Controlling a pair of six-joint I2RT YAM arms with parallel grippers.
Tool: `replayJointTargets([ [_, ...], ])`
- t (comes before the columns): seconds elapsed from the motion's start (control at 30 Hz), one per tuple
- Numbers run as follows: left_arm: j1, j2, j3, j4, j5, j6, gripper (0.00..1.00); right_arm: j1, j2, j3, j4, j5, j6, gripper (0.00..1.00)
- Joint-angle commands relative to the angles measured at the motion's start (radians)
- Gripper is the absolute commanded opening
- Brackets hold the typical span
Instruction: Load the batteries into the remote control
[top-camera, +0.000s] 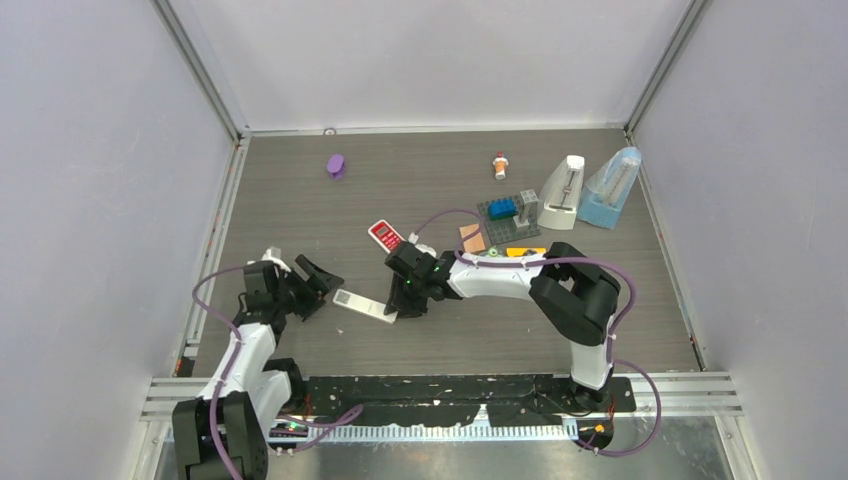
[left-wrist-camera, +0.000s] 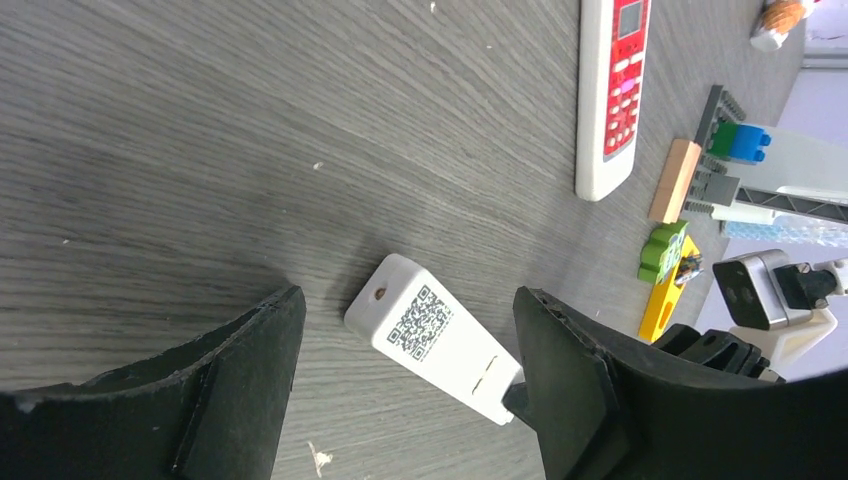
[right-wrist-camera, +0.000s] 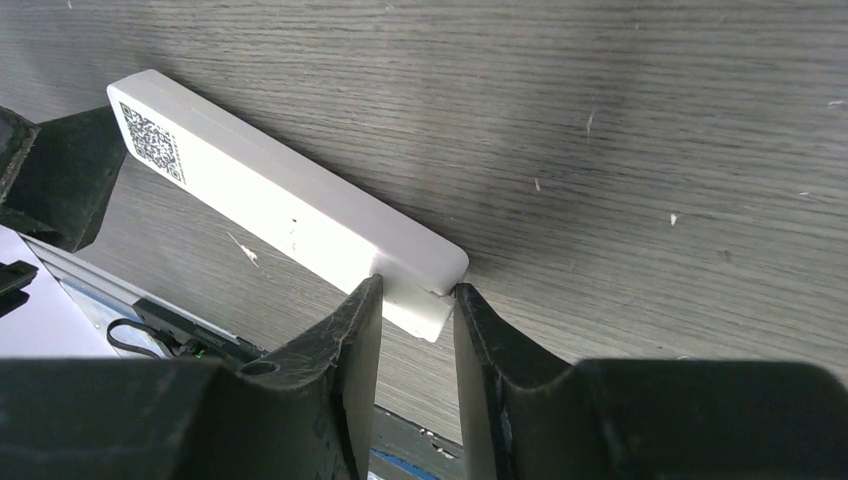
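The remote control (top-camera: 363, 304) is a slim white bar lying flat on the grey table, back side up with a QR code (left-wrist-camera: 420, 325) near one end. My right gripper (right-wrist-camera: 415, 290) is shut on its other end (right-wrist-camera: 425, 275), a finger pressed against each side. In the top view that gripper (top-camera: 406, 300) reaches in from the right. My left gripper (left-wrist-camera: 405, 300) stands open around the QR end, and neither finger touches the remote. From above, the left gripper (top-camera: 322, 290) sits just left of the remote. No batteries show in any view.
A red remote (top-camera: 385, 236) lies face up just behind the white one. Further right are a wooden block (top-camera: 471, 238), a yellow piece (top-camera: 525, 251), a brick plate (top-camera: 508, 212) and two metronomes (top-camera: 563, 192). A purple object (top-camera: 336, 165) and an orange-white figure (top-camera: 500, 165) lie at the back.
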Motion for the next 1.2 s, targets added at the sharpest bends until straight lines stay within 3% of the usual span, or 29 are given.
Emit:
replayJointTargets([
  [0.0, -0.005, -0.019, -0.058, 0.173, -0.013, -0.044, 0.78, 0.016, 0.085, 0.01, -0.02, 0.018, 0.013, 0.31],
  [0.27, -0.03, -0.023, -0.15, 0.441, 0.032, -0.111, 0.76, 0.022, 0.108, 0.017, -0.039, 0.031, 0.03, 0.3],
  [0.5, -0.123, 0.011, -0.164, 0.515, 0.022, -0.097, 0.73, 0.034, 0.137, 0.062, -0.087, 0.042, 0.053, 0.3],
  [0.7, -0.131, 0.108, -0.135, 0.534, 0.066, -0.058, 0.71, 0.036, 0.153, 0.061, -0.081, 0.042, 0.072, 0.31],
  [1.07, -0.215, 0.155, -0.242, 0.687, 0.085, -0.109, 0.37, 0.036, 0.221, 0.129, -0.136, 0.04, 0.089, 0.3],
  [1.17, -0.233, 0.152, -0.259, 0.693, 0.072, -0.105, 0.33, 0.036, 0.235, 0.145, -0.146, 0.041, 0.105, 0.3],
])
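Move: The white remote lies face down. Its middle is about 8 cm to the left gripper's right, level with it fore and aft and some 2 cm lower; its QR-coded end is nearer. The right gripper already pinches the far end, roughly 12 cm right and 3 cm back of the left hand; the remote's middle is 5 cm left and 2 cm ahead of the right hand. The red remote lies about 13 cm ahead and 12 cm right of the left hand. Bring the left gripper forward about 2 cm, then right some 3 cm with a slight rise, levelling its fingers by around 15 degrees. Lower it 2 cm over the white remote's QR-coded end and close the fingers to pinch that end from both sides. Hold the right gripper in place on the other end, keeping its pinch while its wrist tilts a little. ##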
